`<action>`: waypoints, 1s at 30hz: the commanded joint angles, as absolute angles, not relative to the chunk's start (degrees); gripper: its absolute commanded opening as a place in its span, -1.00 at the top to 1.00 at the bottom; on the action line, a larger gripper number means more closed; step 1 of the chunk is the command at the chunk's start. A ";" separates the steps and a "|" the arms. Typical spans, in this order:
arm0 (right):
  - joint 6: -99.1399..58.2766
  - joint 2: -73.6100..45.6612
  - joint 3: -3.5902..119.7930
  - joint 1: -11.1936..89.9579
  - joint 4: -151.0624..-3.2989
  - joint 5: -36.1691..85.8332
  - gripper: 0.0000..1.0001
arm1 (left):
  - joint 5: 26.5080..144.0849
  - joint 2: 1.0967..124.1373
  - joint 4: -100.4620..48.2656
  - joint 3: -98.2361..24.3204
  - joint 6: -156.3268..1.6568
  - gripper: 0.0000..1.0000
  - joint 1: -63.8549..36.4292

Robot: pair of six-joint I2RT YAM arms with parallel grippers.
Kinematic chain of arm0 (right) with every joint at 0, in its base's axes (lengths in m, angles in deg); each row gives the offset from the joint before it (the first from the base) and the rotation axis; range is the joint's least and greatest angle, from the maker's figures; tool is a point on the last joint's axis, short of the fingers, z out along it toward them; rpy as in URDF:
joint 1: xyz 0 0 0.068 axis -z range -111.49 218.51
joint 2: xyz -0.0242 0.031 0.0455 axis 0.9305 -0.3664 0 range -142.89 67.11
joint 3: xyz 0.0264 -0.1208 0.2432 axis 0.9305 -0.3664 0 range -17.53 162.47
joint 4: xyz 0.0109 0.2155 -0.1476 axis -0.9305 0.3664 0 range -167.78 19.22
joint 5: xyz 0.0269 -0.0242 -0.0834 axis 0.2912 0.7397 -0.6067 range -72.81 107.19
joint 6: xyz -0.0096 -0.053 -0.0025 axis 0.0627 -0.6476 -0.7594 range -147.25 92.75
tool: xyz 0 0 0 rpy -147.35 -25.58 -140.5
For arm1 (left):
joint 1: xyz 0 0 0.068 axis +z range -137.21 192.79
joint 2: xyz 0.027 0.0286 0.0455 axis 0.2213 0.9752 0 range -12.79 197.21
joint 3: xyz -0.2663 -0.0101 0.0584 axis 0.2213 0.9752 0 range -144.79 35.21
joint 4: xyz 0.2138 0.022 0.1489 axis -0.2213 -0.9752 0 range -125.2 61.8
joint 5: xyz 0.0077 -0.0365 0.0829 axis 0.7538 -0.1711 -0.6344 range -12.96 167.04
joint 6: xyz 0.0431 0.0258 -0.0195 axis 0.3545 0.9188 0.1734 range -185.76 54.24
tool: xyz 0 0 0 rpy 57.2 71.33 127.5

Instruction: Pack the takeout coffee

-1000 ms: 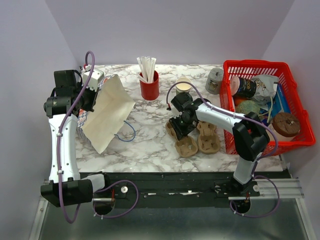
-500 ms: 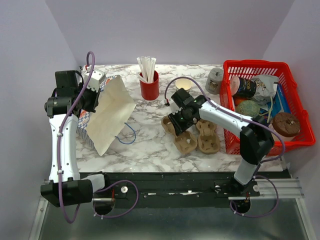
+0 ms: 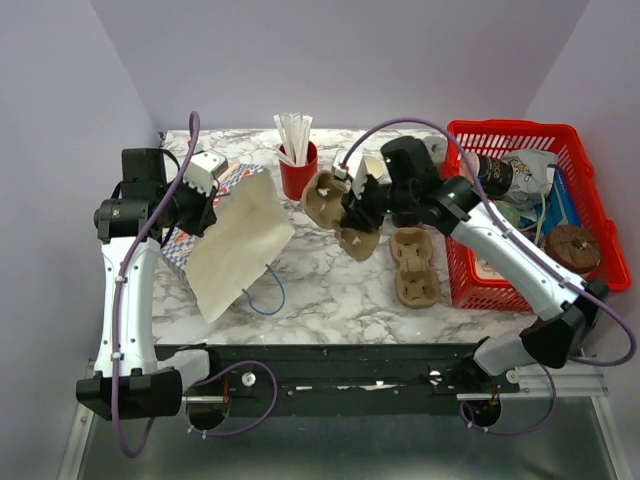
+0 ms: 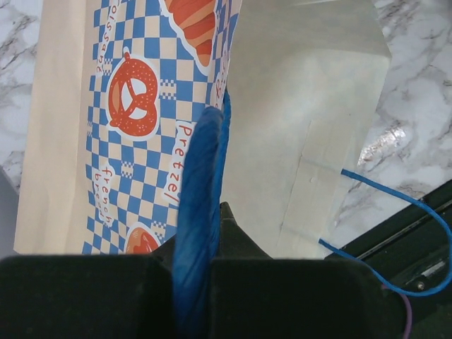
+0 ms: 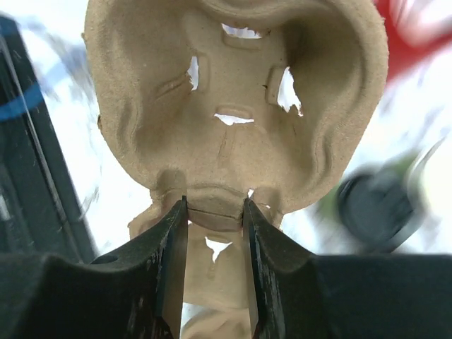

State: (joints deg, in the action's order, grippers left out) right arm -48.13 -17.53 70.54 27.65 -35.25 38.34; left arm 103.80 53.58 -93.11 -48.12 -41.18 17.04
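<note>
My right gripper (image 3: 352, 207) (image 5: 215, 208) is shut on the middle bridge of a brown pulp cup tray (image 3: 327, 198) (image 5: 233, 92), held tilted in the air above the marble table. My left gripper (image 3: 212, 197) (image 4: 201, 244) is shut on the blue handle (image 4: 203, 169) of a cream paper bag (image 3: 237, 245) (image 4: 311, 106), which hangs open-side toward the middle. The takeout coffee cup is hidden behind my right arm in the top view. A blurred dark round shape (image 5: 373, 205) shows at the right of the right wrist view; I cannot tell what it is.
A second pulp tray (image 3: 415, 265) lies on the table by the red basket (image 3: 520, 128) full of items. A red cup of white straws (image 3: 297, 172) stands at the back centre. The bag's other blue handle (image 3: 266, 291) dangles near the table.
My right gripper has closed on the tray, lifted it off the table and carried it back and left. The left arm has swung the bag slightly toward the middle.
</note>
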 commanded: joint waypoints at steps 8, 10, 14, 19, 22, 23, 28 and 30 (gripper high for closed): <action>-76.35 -13.93 83.36 20.11 -48.43 66.23 0.99 | 110.52 53.22 -97.28 -51.62 -43.43 1.00 11.31; -84.35 -13.32 82.06 17.54 -46.32 67.28 0.99 | 110.61 54.09 -97.81 -52.94 -43.52 1.00 10.77; -92.10 -11.99 78.18 14.02 -50.70 69.22 0.99 | 111.05 55.76 -100.00 -58.11 -44.22 1.00 9.71; -102.12 -14.80 81.08 12.70 -47.02 71.68 0.99 | 111.84 56.47 -102.20 -60.94 -44.31 1.00 8.92; -104.50 -15.86 82.04 11.56 -46.23 71.95 0.99 | 111.93 55.77 -102.47 -60.24 -44.05 1.00 8.57; -105.29 -16.21 82.31 11.03 -46.05 72.03 0.99 | 112.01 55.59 -102.30 -59.45 -44.13 1.00 8.31; -110.21 -19.28 85.12 9.89 -41.94 72.38 0.99 | 113.33 54.54 -101.33 -57.25 -44.66 1.00 7.43; -109.61 -21.57 86.00 9.80 -40.60 72.30 0.99 | 113.33 54.54 -101.15 -57.34 -44.75 1.00 6.99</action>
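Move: The cardboard carrier is already in my right hand; the paper bag's open mouth is about 21 cm to that hand's left, some 4 cm back and 7 cm lower. The red straw cup stands about 20 cm ahead and 10 cm left of my right hand, the second carrier about 15 cm to its right and 1 cm back, both some 21 cm down. From my left hand, gripping the bag's blue handle, the mouth is about 6 cm right, 4 cm back and 8 cm below. My right hand keeps its pinch on the carrier and swings it quickly up about 16 cm, then back some 14 cm, drifting left throughout until it is over the bag. The wrist turns roughly 90 degrees until the fingers point left, nearly level. My left hand, still gripping the handle, draws the bag some 6 cm right, lifting and easing back a little. ##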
